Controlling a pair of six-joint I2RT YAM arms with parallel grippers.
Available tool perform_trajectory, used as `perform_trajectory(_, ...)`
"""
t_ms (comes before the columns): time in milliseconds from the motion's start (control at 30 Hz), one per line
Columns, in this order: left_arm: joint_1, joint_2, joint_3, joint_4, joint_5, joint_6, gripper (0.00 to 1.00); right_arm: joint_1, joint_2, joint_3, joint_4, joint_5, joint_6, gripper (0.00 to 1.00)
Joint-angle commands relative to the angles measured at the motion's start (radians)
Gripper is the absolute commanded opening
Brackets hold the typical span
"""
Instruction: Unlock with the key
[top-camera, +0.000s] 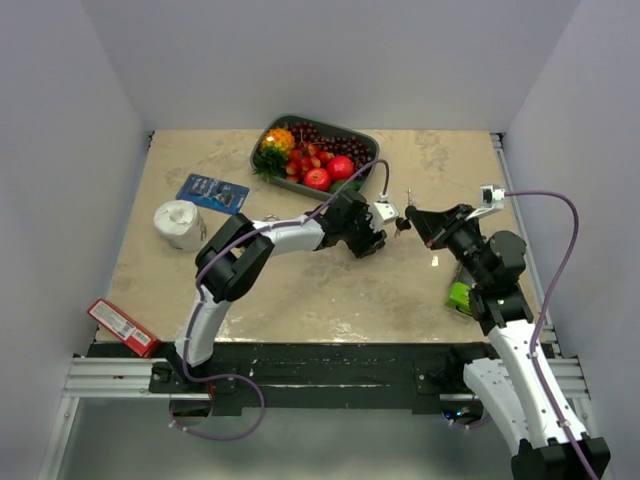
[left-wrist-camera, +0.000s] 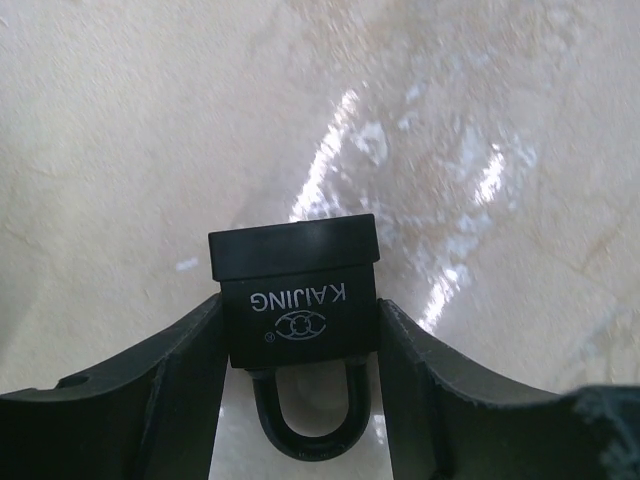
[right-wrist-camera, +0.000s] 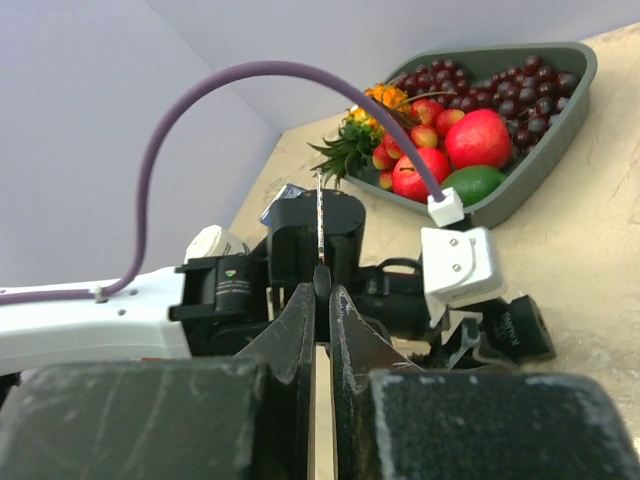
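My left gripper (left-wrist-camera: 300, 306) is shut on a black padlock (left-wrist-camera: 297, 290) marked KAIJING. It grips the body by its sides just above the table, with the shackle pointing back toward the wrist. In the top view the padlock (top-camera: 402, 224) sits at the left gripper's (top-camera: 392, 220) tip, mid-table. My right gripper (right-wrist-camera: 318, 290) is shut on a key (right-wrist-camera: 320, 222), pinching its dark head, and the thin blade points up. In the top view the key (top-camera: 408, 197) stands at the right gripper's (top-camera: 413, 213) tip, just right of the padlock. The padlock (right-wrist-camera: 515, 325) lies to the lower right of the key in the right wrist view.
A grey tray (top-camera: 366, 141) of fruit stands at the back centre. A white roll (top-camera: 180, 224) and a blue packet (top-camera: 212, 192) lie at the left. A red packet (top-camera: 122, 327) lies at the front left edge. A green object (top-camera: 459, 297) sits by the right arm.
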Motion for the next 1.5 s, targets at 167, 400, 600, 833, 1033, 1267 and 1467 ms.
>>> perform_trajectory(167,-0.019,-0.021,-0.183,-0.409,-0.046,0.034,0.0,0.001,0.003,-0.043,0.104,-0.048,0.028,0.0)
perform_trajectory(400,-0.019,-0.103,-0.283,-0.354,-0.112,-0.026,0.13,0.001,-0.017,-0.055,0.081,-0.063,0.022,0.0)
perform_trajectory(600,-0.019,-0.18,-0.317,-0.295,-0.149,-0.064,0.61,0.001,-0.043,-0.06,0.063,-0.054,0.025,0.0)
perform_trajectory(833,-0.019,-0.261,-0.291,-0.242,-0.148,-0.105,0.93,0.001,-0.051,-0.062,0.04,-0.047,0.021,0.0)
perform_trajectory(1033,-0.019,-0.309,-0.307,-0.249,-0.184,-0.118,0.99,0.001,-0.052,-0.051,0.026,-0.044,0.013,0.0)
perform_trajectory(1267,-0.019,-0.297,-0.358,-0.274,-0.359,-0.182,0.99,0.001,-0.046,-0.055,0.032,-0.047,0.018,0.0)
perform_trajectory(1467,-0.013,-0.278,-0.341,-0.223,-0.497,-0.228,0.99,0.001,-0.037,-0.048,0.028,-0.05,0.013,0.0)
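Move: Pinched in the left fingers, the black padlock is right at that hand's point, down on the table; the bare spot it is taken to lies some 5 cm back and 5 cm to the left. The fruit tray's middle is roughly 24 cm ahead and 14 cm left, the brass padlock level with the hand about 29 cm left, and the key about 8 cm back, 2 cm right and 25 cm up. From the right hand the black padlock lies about 8 cm ahead, 4 cm left and 27 cm below. Dragging the black padlock across the table, the left hand pulls it back and left together, about 7 cm in all, away from the fruit tray. There the fingers open wide and let go, and the hand carries on left another 5 cm, low over the table, turning counter-clockwise to some 20 degrees. The right hand keeps the key gripped up high. ##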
